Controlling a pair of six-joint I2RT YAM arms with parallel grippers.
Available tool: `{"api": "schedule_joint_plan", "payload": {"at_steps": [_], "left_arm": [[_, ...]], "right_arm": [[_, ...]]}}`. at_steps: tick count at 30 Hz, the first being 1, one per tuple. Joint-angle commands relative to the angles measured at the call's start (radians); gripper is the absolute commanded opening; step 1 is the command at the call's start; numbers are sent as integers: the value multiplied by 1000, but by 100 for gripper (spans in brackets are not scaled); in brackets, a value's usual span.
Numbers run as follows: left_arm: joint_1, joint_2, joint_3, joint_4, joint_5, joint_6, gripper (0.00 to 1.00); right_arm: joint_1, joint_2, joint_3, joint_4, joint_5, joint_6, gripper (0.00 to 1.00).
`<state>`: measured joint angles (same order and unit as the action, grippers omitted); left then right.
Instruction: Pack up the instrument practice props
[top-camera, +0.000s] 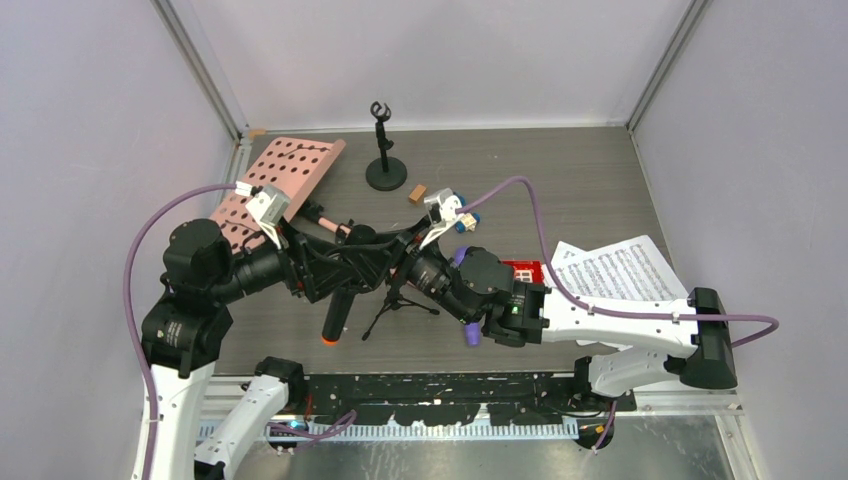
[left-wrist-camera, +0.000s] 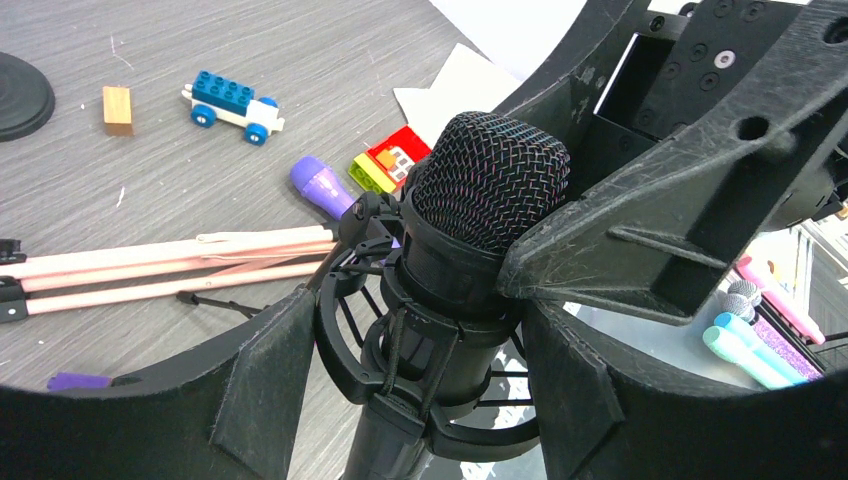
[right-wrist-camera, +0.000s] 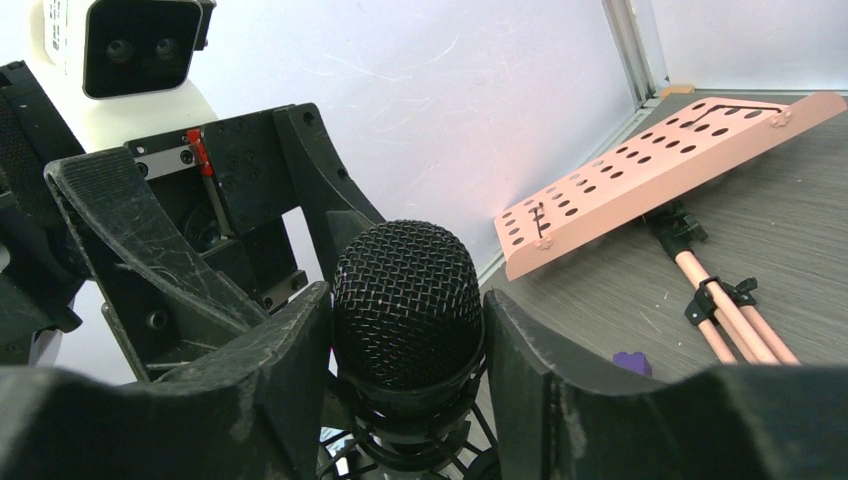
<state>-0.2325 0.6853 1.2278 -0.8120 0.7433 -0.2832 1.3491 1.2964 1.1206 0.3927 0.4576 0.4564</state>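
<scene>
A black orange-tipped microphone (top-camera: 335, 315) sits in the shock ring of a tripod mic support (left-wrist-camera: 340, 320), tilted over the table. My left gripper (left-wrist-camera: 415, 330) is shut on that ring, one finger on each side. My right gripper (right-wrist-camera: 405, 310) is shut on the microphone's mesh head (right-wrist-camera: 405, 290). In the top view both grippers meet mid-table, left gripper (top-camera: 345, 258) and right gripper (top-camera: 405, 262). The pink sheet-music holder (top-camera: 285, 180) lies at the back left, legs (left-wrist-camera: 170, 265) folded. The purple-headed microphone (left-wrist-camera: 322, 185) lies beside them. White note sheets (top-camera: 615, 270) lie at the right. A second mic support (top-camera: 385, 170) stands at the back.
A blue toy car (left-wrist-camera: 232, 100) and a wooden block (left-wrist-camera: 117, 108) lie near the round-based support. Red and yellow bricks (left-wrist-camera: 390, 165) rest by the sheets, and a purple brick (right-wrist-camera: 632, 362) lies near the pink legs. Walls close the table on three sides.
</scene>
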Motion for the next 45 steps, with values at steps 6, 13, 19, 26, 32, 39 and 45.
{"api": "schedule_joint_plan", "payload": {"at_steps": [6, 13, 19, 26, 32, 39, 45], "left_arm": [[-1, 15, -19, -14, 23, 45, 64], [-1, 22, -16, -40, 12, 61, 49], [-1, 27, -13, -41, 17, 62, 37], [-1, 31, -8, -51, 13, 63, 25], [-2, 37, -8, -52, 11, 62, 23], [-1, 42, -5, -53, 13, 62, 21], [-1, 36, -7, -58, 10, 64, 21]], "right_arm": [[-16, -5, 84, 37, -1, -64, 12], [-19, -5, 136, 43, -18, -112, 7], [-22, -10, 150, 40, -19, -130, 7], [-32, -50, 157, 36, 4, -199, 1], [-62, -91, 169, 8, -19, -217, 1], [-104, -103, 214, -1, -28, -231, 1], [-146, -104, 250, -6, -44, -237, 1]]}}
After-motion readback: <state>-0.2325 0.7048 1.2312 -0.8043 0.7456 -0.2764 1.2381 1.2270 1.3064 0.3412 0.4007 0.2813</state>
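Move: Under the right hand, which already grips the black microphone's mesh head, the ring mount lies about 5 cm down and some 3 cm back. It is held in the left hand's fingers, so the microphone head is roughly 3 cm ahead of the left hand point and 5 cm above it. From the right hand, the tripod's leg hub hangs about 15 cm below, 5 cm right and 2 cm back; the folded stand's legs lie some 12 cm ahead and 3 cm right, nearly 40 cm below. Pulling the microphone lengthwise up through the ring mount, the right hand keeps its grip on the head and first rises about 3 cm, almost pauses, then climbs faster while swinging right and a little forward. It gains about 10 cm of height in all, its fingertips tipping up some 10 degrees. The left hand stays in place and keeps hold of the mount with the tripod hanging. ##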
